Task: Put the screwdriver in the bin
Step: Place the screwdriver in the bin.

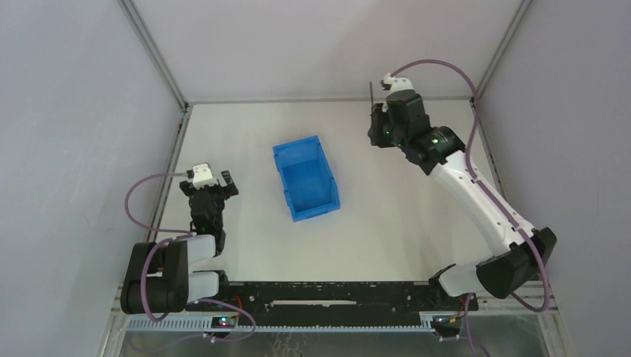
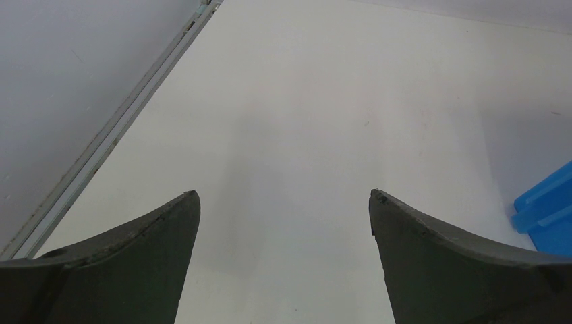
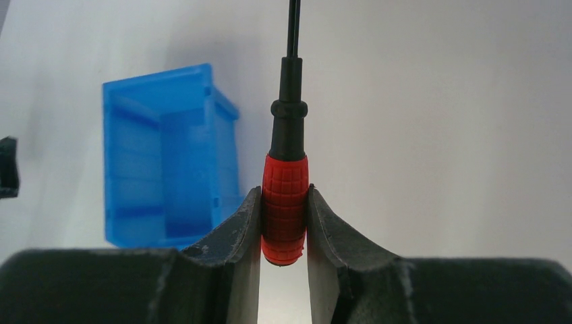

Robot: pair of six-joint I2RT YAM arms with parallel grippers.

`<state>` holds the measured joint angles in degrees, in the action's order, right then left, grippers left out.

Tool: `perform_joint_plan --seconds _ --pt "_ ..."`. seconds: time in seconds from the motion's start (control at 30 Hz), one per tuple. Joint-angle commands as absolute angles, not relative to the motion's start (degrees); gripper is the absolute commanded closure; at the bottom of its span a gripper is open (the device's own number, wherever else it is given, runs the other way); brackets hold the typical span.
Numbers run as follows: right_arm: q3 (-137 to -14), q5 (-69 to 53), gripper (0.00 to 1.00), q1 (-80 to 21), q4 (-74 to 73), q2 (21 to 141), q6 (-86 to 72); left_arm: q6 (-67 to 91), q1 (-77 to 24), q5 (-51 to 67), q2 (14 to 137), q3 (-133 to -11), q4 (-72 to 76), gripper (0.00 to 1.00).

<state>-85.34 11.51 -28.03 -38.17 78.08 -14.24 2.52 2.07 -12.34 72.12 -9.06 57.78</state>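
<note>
My right gripper (image 3: 284, 191) is shut on the red handle of the screwdriver (image 3: 284, 202), whose thin black shaft points straight away from the wrist. In the top view that gripper (image 1: 376, 117) hangs at the back right, with the shaft of the screwdriver (image 1: 370, 93) sticking up past it. The blue bin (image 1: 306, 178) stands near the table's middle, left of the right gripper; it also shows as the bin (image 3: 165, 155) left of the handle. My left gripper (image 2: 284, 197) is open with nothing between its fingers, and sits at the gripper (image 1: 214, 182) left of the bin.
Grey walls and metal frame rails (image 1: 170, 190) close the table on the left, back and right. A corner of the blue bin (image 2: 548, 212) shows at the right edge of the left wrist view.
</note>
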Motion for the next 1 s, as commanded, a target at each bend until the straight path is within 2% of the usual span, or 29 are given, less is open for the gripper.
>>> perform_joint_plan --seconds 0.0,0.27,0.57,0.97 --pt "-91.06 12.58 0.96 -33.71 -38.16 81.70 -16.72 1.36 2.35 -13.01 71.98 -11.27 59.70 0.00" --pt "-100.09 12.68 0.98 -42.70 -39.63 91.19 -17.01 1.41 2.33 -13.01 71.93 -11.29 59.76 0.00" --pt "-107.53 12.05 0.99 -46.85 -42.68 98.66 -16.66 1.41 2.39 -13.08 71.98 -11.29 59.76 0.00" --pt "-98.39 9.84 1.00 -50.03 -38.37 102.13 -17.88 1.41 2.37 -13.06 71.98 -11.30 59.70 0.00"
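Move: The right hand holds the screwdriver upright-ish by its red handle, high above the table. From it the bin's middle lies about 19 cm to the left, roughly 1 cm farther out and some 26 cm below; the table on the way there is bare. From the idle left hand the bin is about 26 cm to the right, 2 cm ahead and 7 cm lower. Leftward in one fast sweep, the right hand carries the screwdriver some 18 cm to above the bin, nearly level at first, then slowing and sinking about 5 cm towards the bin's opening while easing slightly back. The wrist turns about 20 degrees counter-clockwise and tips a little further down; the fingers keep their pinch on the red handle. ##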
